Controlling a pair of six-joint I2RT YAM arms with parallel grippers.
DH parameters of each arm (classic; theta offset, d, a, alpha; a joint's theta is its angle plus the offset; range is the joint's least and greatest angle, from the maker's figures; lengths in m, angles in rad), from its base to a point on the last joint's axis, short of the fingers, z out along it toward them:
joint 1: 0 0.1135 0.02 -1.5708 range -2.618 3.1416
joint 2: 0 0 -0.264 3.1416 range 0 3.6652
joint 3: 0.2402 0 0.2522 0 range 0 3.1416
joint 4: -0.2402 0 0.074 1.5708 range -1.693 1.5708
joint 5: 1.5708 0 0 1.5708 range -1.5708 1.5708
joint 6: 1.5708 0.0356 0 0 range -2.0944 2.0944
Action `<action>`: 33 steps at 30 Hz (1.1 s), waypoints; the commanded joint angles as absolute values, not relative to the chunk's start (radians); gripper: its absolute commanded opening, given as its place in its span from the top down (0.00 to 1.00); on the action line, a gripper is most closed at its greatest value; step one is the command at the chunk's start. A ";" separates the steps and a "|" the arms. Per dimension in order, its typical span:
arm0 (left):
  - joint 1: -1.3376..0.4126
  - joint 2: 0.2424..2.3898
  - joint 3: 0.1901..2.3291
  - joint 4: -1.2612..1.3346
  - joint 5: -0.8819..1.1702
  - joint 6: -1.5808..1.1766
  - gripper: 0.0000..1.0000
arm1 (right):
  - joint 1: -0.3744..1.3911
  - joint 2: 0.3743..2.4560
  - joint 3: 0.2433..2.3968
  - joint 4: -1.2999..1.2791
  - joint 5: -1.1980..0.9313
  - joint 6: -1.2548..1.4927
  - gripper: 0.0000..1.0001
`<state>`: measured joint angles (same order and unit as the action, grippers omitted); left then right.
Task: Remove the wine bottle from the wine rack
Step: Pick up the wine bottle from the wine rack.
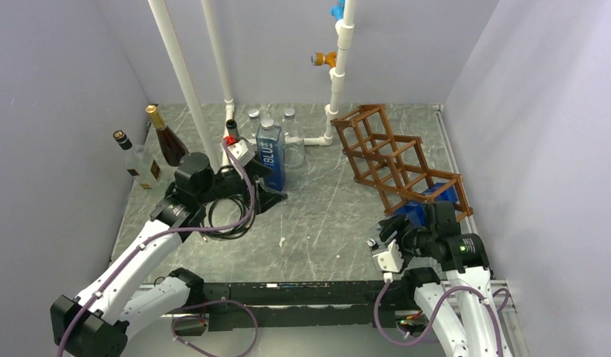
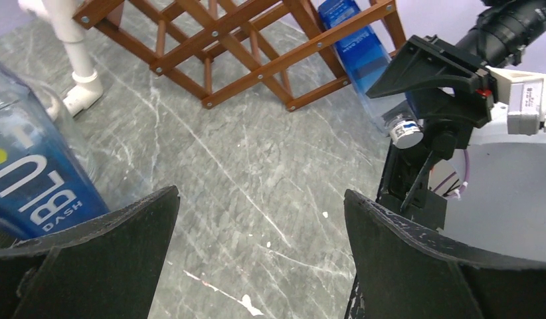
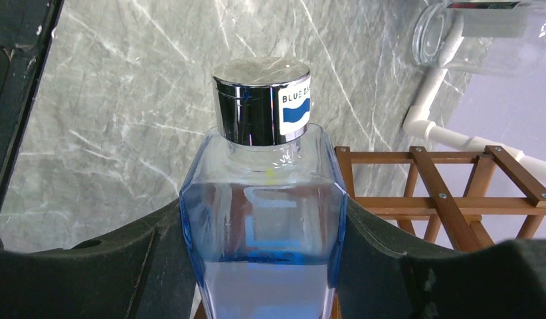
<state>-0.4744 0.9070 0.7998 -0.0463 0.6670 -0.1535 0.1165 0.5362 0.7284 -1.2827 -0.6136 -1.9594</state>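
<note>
The wine bottle (image 1: 419,210) is clear blue glass with a silver cap. It lies in the lowest cell of the reddish-brown wine rack (image 1: 399,160) at the right, cap end sticking out toward the near side. My right gripper (image 1: 401,225) is shut on its shoulder; in the right wrist view both black fingers press the sides of the bottle (image 3: 264,219), with the rack (image 3: 403,203) behind. The left wrist view shows the same bottle (image 2: 357,46) inside the rack (image 2: 290,60). My left gripper (image 1: 264,182) stands open and empty over the marbled floor (image 2: 260,199).
A second blue bottle (image 1: 270,152) stands upright just beside my left gripper, with clear bottles (image 1: 291,137) behind it. A dark bottle and a clear one stand at the back left. White pipes (image 1: 185,82) rise along the back wall. Walls close in on both sides.
</note>
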 commanded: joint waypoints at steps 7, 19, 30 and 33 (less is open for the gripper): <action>-0.576 0.901 0.734 0.124 0.732 -0.115 0.00 | 0.123 0.582 0.777 -1.247 -0.824 -1.854 0.71; -1.071 0.899 0.594 0.274 0.248 0.209 0.00 | 0.138 0.584 0.765 -1.236 -0.850 -1.830 0.72; -1.402 1.212 0.553 0.780 -0.200 0.410 0.02 | 0.141 0.568 0.720 -1.226 -0.843 -1.843 0.70; -1.444 1.331 0.581 0.889 -0.271 0.441 0.03 | 0.142 0.565 0.717 -1.228 -0.843 -1.840 0.70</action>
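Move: The held bottle, already in the right gripper's fingers, has its middle about 31 cm to the left gripper's right, 6 cm back and 14 cm below it. Some 15 cm ahead of the left gripper, 2 cm to its left and 13 cm lower, stands the blue bottle; the rack is about 17 cm ahead, 36 cm to its right and 18 cm below. From the right gripper the held bottle's middle lies 3 cm ahead, 4 cm right, 2 cm below. Bring the open left gripper away from the standing blue bottle, back and right, then on rightwards and down towards the cap of the held bottle: about 15 cm right, 12 back and 8 down, rolling some 35 degrees so the forward finger rises. Keep the right gripper's pinch on the bottle, easing it 2 cm left and tipping its left side up about 10 degrees. ##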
